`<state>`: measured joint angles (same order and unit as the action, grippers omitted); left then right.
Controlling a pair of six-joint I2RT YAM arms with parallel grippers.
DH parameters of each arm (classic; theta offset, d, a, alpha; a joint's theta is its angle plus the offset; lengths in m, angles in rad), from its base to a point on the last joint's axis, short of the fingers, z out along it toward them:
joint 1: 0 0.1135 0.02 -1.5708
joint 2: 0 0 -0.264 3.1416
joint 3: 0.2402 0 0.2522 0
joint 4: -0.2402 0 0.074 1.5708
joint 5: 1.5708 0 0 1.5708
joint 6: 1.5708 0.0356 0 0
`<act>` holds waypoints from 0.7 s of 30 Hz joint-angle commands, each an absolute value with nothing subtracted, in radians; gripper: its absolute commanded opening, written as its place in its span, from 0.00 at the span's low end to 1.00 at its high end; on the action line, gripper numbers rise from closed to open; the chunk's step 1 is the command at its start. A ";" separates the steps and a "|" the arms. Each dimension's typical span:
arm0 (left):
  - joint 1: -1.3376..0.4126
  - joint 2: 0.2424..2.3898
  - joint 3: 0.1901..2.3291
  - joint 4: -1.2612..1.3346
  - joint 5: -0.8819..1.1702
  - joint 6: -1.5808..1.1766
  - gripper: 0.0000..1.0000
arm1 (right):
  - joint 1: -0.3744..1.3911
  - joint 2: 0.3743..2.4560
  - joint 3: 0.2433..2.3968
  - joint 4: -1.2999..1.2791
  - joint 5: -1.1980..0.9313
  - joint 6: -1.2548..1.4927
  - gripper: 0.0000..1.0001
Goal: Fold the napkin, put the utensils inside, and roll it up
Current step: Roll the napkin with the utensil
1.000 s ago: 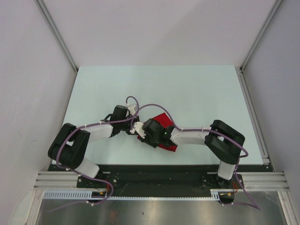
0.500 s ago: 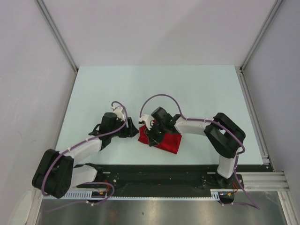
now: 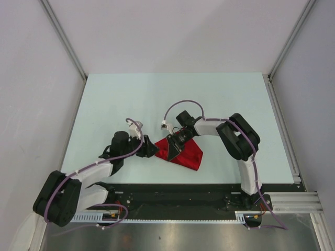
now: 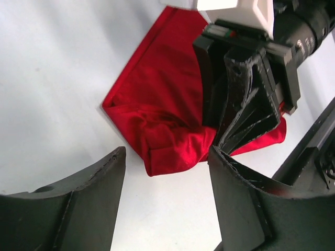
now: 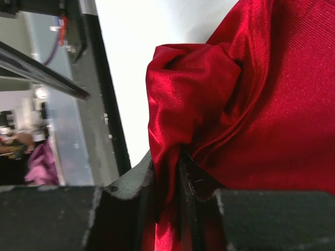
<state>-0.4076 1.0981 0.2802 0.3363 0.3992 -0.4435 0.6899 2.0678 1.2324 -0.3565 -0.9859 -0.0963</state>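
The red napkin (image 3: 191, 156) lies bunched on the table near the front edge, between the two arms. My right gripper (image 3: 175, 144) is shut on a fold at its left end; in the right wrist view the cloth (image 5: 272, 94) is pinched between the jaws of that gripper (image 5: 167, 162). My left gripper (image 3: 151, 149) stands open just left of the napkin, apart from it. In the left wrist view the napkin (image 4: 157, 104) lies beyond the open left gripper (image 4: 167, 157), with the right gripper (image 4: 246, 99) on the cloth. The utensils are out of view.
The pale green table (image 3: 157, 99) is walled in white on three sides. A black base plate and aluminium rails (image 3: 178, 201) run along the near edge, close to the napkin. The table's front edge (image 5: 104, 104) shows in the right wrist view.
My left gripper has opened and risen a little. The right gripper has stayed shut on the cloth while it turned in place.
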 commanded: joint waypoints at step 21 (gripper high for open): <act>-0.459 1.480 0.400 0.600 0.514 -0.494 0.38 | 0.615 2.303 1.347 -0.523 -1.132 -0.089 0.17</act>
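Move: The free left end of the rolled napkin edge lies about 4 cm to the right of my open left hand, a centimetre ahead and some 4 cm below. The flat part of the napkin has its middle roughly 11 cm to the right of that hand, 2 cm farther out and 6 cm lower. My right hand already pinches the roll; its free end pokes out about 4 cm to this hand's left, level with it. I bring my left hand in over the free end of the roll, about 3 cm to the right and as far down, easing slightly forward after the start, while its fingers narrow by about a third around the end without shutting. My right hand stays put, keeps its pinch and goes on twisting the roll, its top turning forward some 15 degrees. ##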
